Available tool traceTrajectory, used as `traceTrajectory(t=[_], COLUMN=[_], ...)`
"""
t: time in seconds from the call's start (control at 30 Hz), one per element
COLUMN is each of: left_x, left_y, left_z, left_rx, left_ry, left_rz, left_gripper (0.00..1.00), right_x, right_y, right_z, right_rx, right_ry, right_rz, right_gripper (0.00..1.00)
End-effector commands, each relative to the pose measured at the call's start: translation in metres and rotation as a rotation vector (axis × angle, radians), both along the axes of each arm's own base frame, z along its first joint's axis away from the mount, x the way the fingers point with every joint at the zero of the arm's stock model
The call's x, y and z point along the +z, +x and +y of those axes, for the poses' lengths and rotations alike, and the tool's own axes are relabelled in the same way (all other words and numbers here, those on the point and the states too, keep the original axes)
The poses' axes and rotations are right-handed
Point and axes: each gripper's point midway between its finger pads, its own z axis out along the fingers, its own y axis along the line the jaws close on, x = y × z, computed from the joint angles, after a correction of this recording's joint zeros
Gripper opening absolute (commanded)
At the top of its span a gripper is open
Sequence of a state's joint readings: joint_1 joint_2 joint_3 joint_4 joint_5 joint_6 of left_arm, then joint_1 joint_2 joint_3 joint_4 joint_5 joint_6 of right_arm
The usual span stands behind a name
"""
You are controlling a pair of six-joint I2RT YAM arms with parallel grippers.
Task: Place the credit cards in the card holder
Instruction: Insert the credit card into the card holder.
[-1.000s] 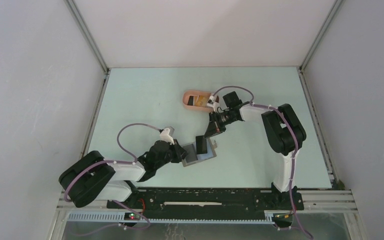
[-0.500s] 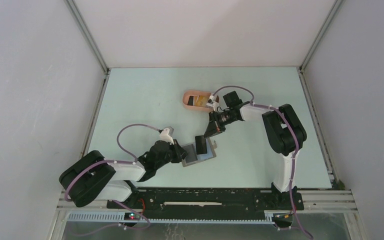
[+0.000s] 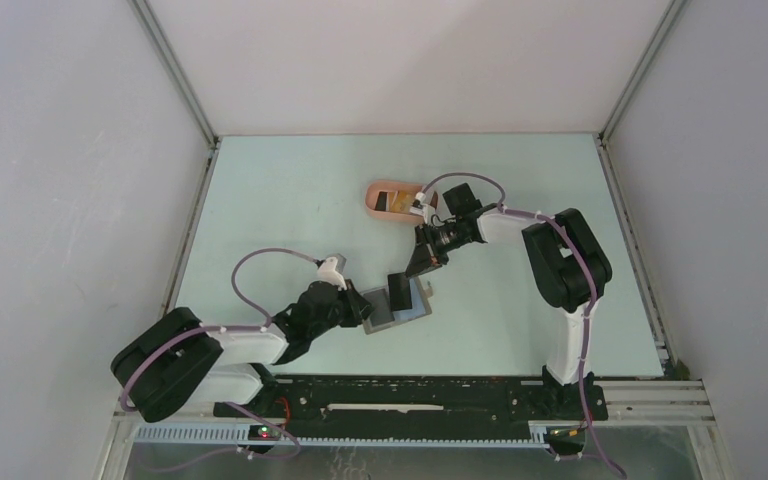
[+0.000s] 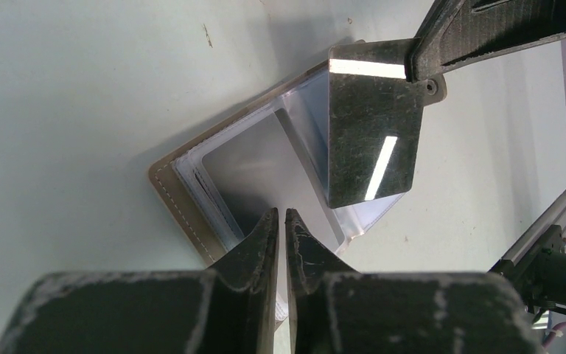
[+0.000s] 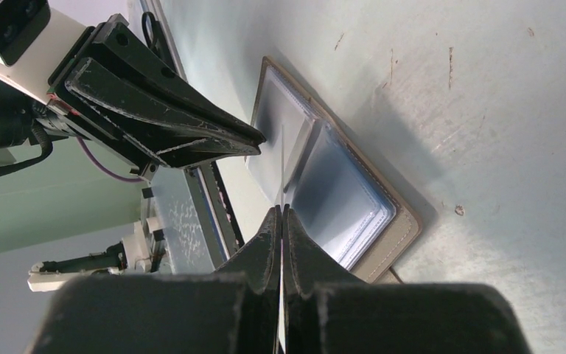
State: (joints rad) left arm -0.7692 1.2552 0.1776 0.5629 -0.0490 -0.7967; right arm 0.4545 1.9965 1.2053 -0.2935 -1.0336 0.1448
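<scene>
The grey card holder (image 3: pixel 388 318) lies open on the table, its clear sleeves (image 4: pixel 250 158) facing up. My left gripper (image 3: pixel 368 308) (image 4: pixel 281 214) is shut on a thin clear sleeve at the holder's left edge. A black credit card (image 3: pixel 398 290) (image 4: pixel 372 140) stands tilted over the open sleeves, its lower edge at the holder's pocket. My right gripper (image 3: pixel 416 268) (image 5: pixel 281 210) is shut on the card's top end. In the right wrist view the card (image 5: pixel 282 162) shows edge-on above the holder (image 5: pixel 339 199). More cards (image 3: pixel 388 202) lie in the pink tray.
A salmon-pink oval tray (image 3: pixel 372 196) sits at the middle back of the table, just behind the right arm's wrist. Metal rails border the table on the left, right and near sides.
The right gripper and the black card have edged slightly left over the holder. The left arm's elbow has shifted a little left; its grip is unchanged.
</scene>
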Motion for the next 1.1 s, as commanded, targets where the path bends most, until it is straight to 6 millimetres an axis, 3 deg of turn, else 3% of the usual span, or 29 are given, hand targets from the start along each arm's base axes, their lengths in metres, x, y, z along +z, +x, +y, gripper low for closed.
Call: traceTrajectory(t=[0.0,0.47,0.7,0.87,1.07], left_x=[-0.004,0.005,0.007,0.002,-0.003], left_y=[-0.002,-0.004,-0.011,-0.018,-0.02], left_z=[0.005,0.004,0.016,0.023,0.022], left_rx=[0.009,0.0,0.026,0.035,0.027], left_ry=[0.021,-0.004,0.021,0.028,0.035], left_rz=[0.008,0.001,0.017,0.038,0.062], left_gripper=[0.12,0.21,0.37,0.42,0.4], right_x=[0.012,-0.015,-0.02,-0.02,-0.01], right_y=[0.008,0.005,0.003,0.003,0.009], right_z=[0.009,0.006,0.008,0.009,0.011], right_rx=[0.003,0.005,0.008,0.011,0.003], right_ry=[0.019,-0.057,-0.07,-0.068,-0.05], right_rz=[-0.05,-0.043,-0.043,-0.044,-0.082], right_gripper=[0.0,0.0,0.0,0.0,0.0])
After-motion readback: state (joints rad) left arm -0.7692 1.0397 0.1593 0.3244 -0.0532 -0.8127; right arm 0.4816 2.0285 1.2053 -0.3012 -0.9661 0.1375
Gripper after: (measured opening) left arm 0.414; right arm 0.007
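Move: The card holder lies open, its middle fold about 5 cm back, 2 cm to the left and 5 cm below my right hand, which already holds the black card hanging back and down over it. The empty blue pocket is roughly 4 cm back, 1 cm right and 5 cm below that hand; the grey card's page is 6 cm back, 6 cm left and equally low. From my left hand, the fold is some 2 cm ahead, 6 cm right and 1 cm lower. I lower the black card about 2 cm with my right hand towards the holder's middle fold, dipping the fingertips about 5 degrees and keeping the pinch. Meanwhile my left hand leaves the grey card's page, opening its fingers to under half, rising nearly 2 cm and sinking again as it draws back and left about 2.5 cm in all. ##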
